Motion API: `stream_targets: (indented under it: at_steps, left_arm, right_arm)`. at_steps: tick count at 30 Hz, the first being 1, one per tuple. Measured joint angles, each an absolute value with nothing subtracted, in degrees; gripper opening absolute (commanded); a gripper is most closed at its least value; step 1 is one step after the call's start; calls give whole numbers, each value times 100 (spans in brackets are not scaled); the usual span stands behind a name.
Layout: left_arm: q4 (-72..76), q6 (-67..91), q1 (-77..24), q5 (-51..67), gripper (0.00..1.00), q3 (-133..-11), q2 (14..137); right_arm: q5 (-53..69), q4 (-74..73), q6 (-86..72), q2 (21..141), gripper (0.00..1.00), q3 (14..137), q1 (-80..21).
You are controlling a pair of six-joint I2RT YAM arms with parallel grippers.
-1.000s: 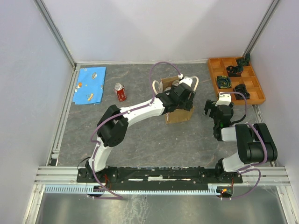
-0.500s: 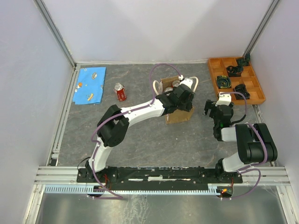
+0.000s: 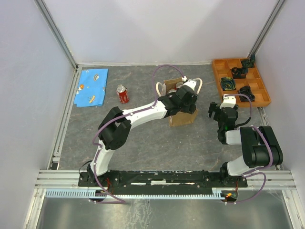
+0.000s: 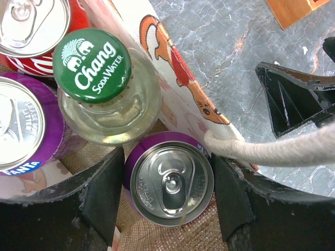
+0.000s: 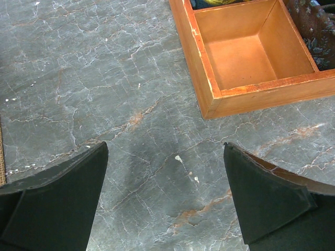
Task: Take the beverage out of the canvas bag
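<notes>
The tan canvas bag (image 3: 184, 117) stands mid-table with its cream handle (image 4: 272, 149) draped beside my left gripper (image 3: 184, 96). In the left wrist view, that gripper (image 4: 168, 188) reaches down into the bag, and its two black fingers press on either side of a purple beverage can (image 4: 170, 178). A green-capped Chang soda water bottle (image 4: 99, 83), a purple Fanta can (image 4: 26, 125) and a red can (image 4: 31, 26) stand packed beside it. My right gripper (image 3: 217, 110) hovers open over bare tabletop to the bag's right, with nothing between its fingers (image 5: 57, 198).
A red can (image 3: 123, 94) stands on the table left of the bag, next to a blue patterned cloth (image 3: 92, 87). An orange compartment tray (image 3: 240, 82) with dark parts sits at the back right; its corner (image 5: 246, 89) shows just beyond my right gripper.
My left gripper has lowered a little into the bag and its fingers have closed in on the purple can. The right arm has not moved.
</notes>
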State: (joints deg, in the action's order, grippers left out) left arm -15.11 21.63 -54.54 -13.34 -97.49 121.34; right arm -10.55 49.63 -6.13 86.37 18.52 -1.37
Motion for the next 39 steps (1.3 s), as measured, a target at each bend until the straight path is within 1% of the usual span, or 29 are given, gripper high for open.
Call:
stream_targets:
  at_steps: [5, 10, 14, 23, 30, 39]
  left_arm:
    - [-1660, 1929, -5411, -1079, 3, -9830, 12105]
    - [-2285, 1527, -5400, -864, 3, -10145, 12092]
    - [-2897, 1162, -5402, -773, 3, -10471, 12092]
    - [-3393, 744, -5413, -733, 3, -10838, 11939]
    - [-3887, 578, -5441, -690, 3, -11537, 11786]
    - [-4506, 373, -5339, -694, 3, -12774, 11502]
  right_arm:
    - [-1055, 4963, -613, 8637, 99, 1852, -137]
    - [-1055, 4963, -613, 8637, 99, 1852, -137]
    - [-1055, 4963, -613, 8637, 99, 1852, -137]
    - [-1055, 4963, -613, 8637, 99, 1852, -137]
    - [-1055, 4963, -613, 8637, 99, 1852, -137]
    - [-1055, 4963, -613, 8637, 99, 1852, -137]
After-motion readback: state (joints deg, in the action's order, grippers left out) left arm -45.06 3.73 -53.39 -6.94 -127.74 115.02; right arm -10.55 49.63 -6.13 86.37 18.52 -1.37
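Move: The left hand already grips a purple can by its top in the canvas bag, the can's middle about 4 cm below the hand point. Still in the bag, the green-capped bottle lies some 7 cm ahead and 1 cm left, the second purple can roughly 8 ahead and 7 left, the bagged red can 11 ahead and 3 left. For the idle right hand, the gripped can is about 17 cm left, level fore-and-aft. Drawing back and left some 2 cm while the wrist turns about 15 degrees clockwise, the left hand first works the purple can away from the bottle, then speeds straight up about 18 cm out of the canvas bag. The fingers keep their pinch on the can's upper end, tipping slightly upward towards the finish. ##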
